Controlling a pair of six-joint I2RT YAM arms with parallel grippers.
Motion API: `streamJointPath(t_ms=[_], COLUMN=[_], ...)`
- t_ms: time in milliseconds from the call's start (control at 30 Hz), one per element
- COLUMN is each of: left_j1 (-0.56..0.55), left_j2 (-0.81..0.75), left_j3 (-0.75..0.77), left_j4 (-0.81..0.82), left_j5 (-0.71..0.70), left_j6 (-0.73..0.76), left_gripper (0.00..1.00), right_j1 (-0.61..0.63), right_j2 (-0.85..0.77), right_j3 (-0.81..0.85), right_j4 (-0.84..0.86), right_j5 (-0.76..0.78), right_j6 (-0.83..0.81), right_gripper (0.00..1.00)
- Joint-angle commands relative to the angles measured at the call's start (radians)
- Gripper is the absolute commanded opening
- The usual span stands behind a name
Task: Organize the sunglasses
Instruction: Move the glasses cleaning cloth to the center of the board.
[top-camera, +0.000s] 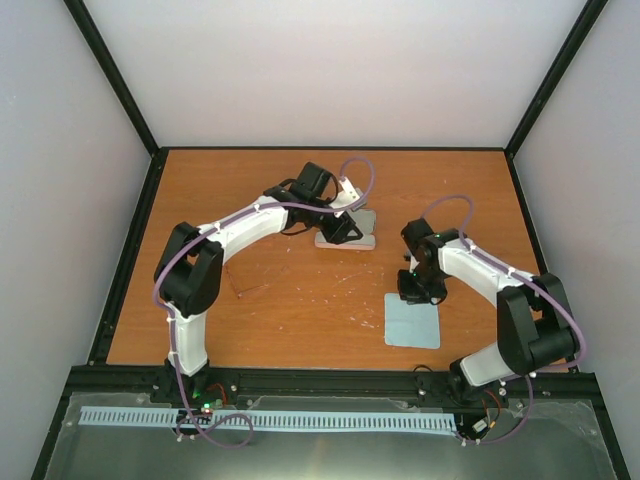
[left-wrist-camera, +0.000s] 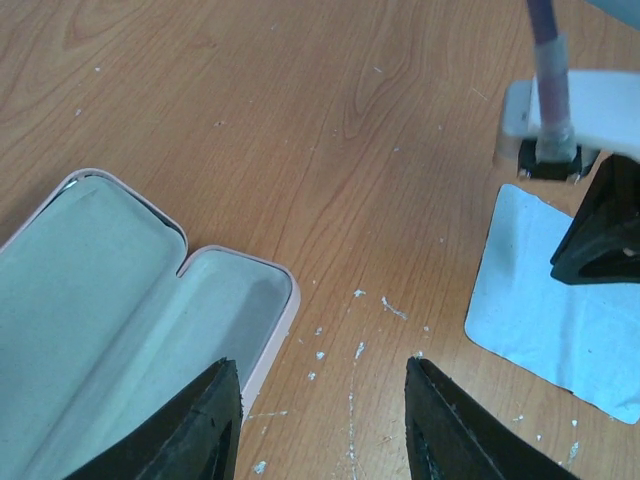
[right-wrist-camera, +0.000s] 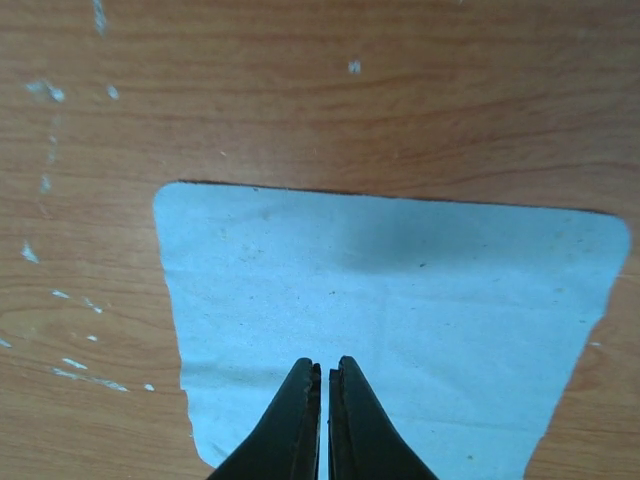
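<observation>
The sunglasses do not show in any view. The pink case (left-wrist-camera: 130, 300) lies open on the table, its grey-green lining up and empty where visible; it also shows in the top view (top-camera: 362, 240). My left gripper (left-wrist-camera: 320, 385) is open and empty, its left finger over the case's near edge; in the top view it (top-camera: 343, 229) sits above the case. The light blue cloth (right-wrist-camera: 390, 300) lies flat on the wood, also seen in the top view (top-camera: 413, 322). My right gripper (right-wrist-camera: 325, 368) is shut with nothing between the fingers, just above the cloth's far part.
The wooden table (top-camera: 260, 300) has white scuffs and specks (left-wrist-camera: 355, 350) between case and cloth. The right arm's wrist (left-wrist-camera: 600, 130) shows at the upper right of the left wrist view. Black frame posts and grey walls bound the table.
</observation>
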Motion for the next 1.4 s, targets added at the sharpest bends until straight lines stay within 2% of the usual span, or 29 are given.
streamJointPath(t_ms=[0, 600, 1300, 1367], left_j1=[-0.002, 0.004, 0.007, 0.007], left_j2=[-0.036, -0.081, -0.102, -0.098], left_j3=[-0.005, -0.059, -0.099, -0.095], left_j4=[-0.002, 0.011, 0.006, 0.003], left_j5=[-0.013, -0.054, -0.069, -0.071], left_j6=[0.014, 0.024, 0.047, 0.049], left_gripper=[0.47, 0.46, 0.46, 0.46], right_j1=[0.035, 0.143, 0.159, 0.159], right_j2=[0.045, 0.261, 0.456, 0.451], right_j3=[-0.033, 0.036, 0.362, 0.391], right_j4=[0.039, 0.124, 0.101, 0.084], right_j5=[-0.026, -0.076, -0.12, -0.116], right_j6=[0.034, 0.016, 0.031, 0.03], right_gripper=[0.06, 0.06, 0.06, 0.08])
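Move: Beneath the right hand's closed fingertips, roughly 4 cm down, lies the glasses cleaning cloth; its middle is about 5 cm back and level with the hand sideways. The open glasses case lies some 19 cm ahead and 18 cm to the left, with the left gripper hovering by it, about 14 cm ahead, 16 cm left and 9 cm higher. From the left hand the cloth's middle is about 20 cm back, 15 cm right and 13 cm below. Sinking about 4 cm and easing slightly back and left, the right hand brings its shut fingertips down onto the cloth's far-left part, then drags the cloth left and increasingly forward across the table, some 7 cm each way, towards the board's middle and the case. The fingers stay together, the wrist turning slightly counter-clockwise. The left hand drifts about 2 cm left and a little down. ##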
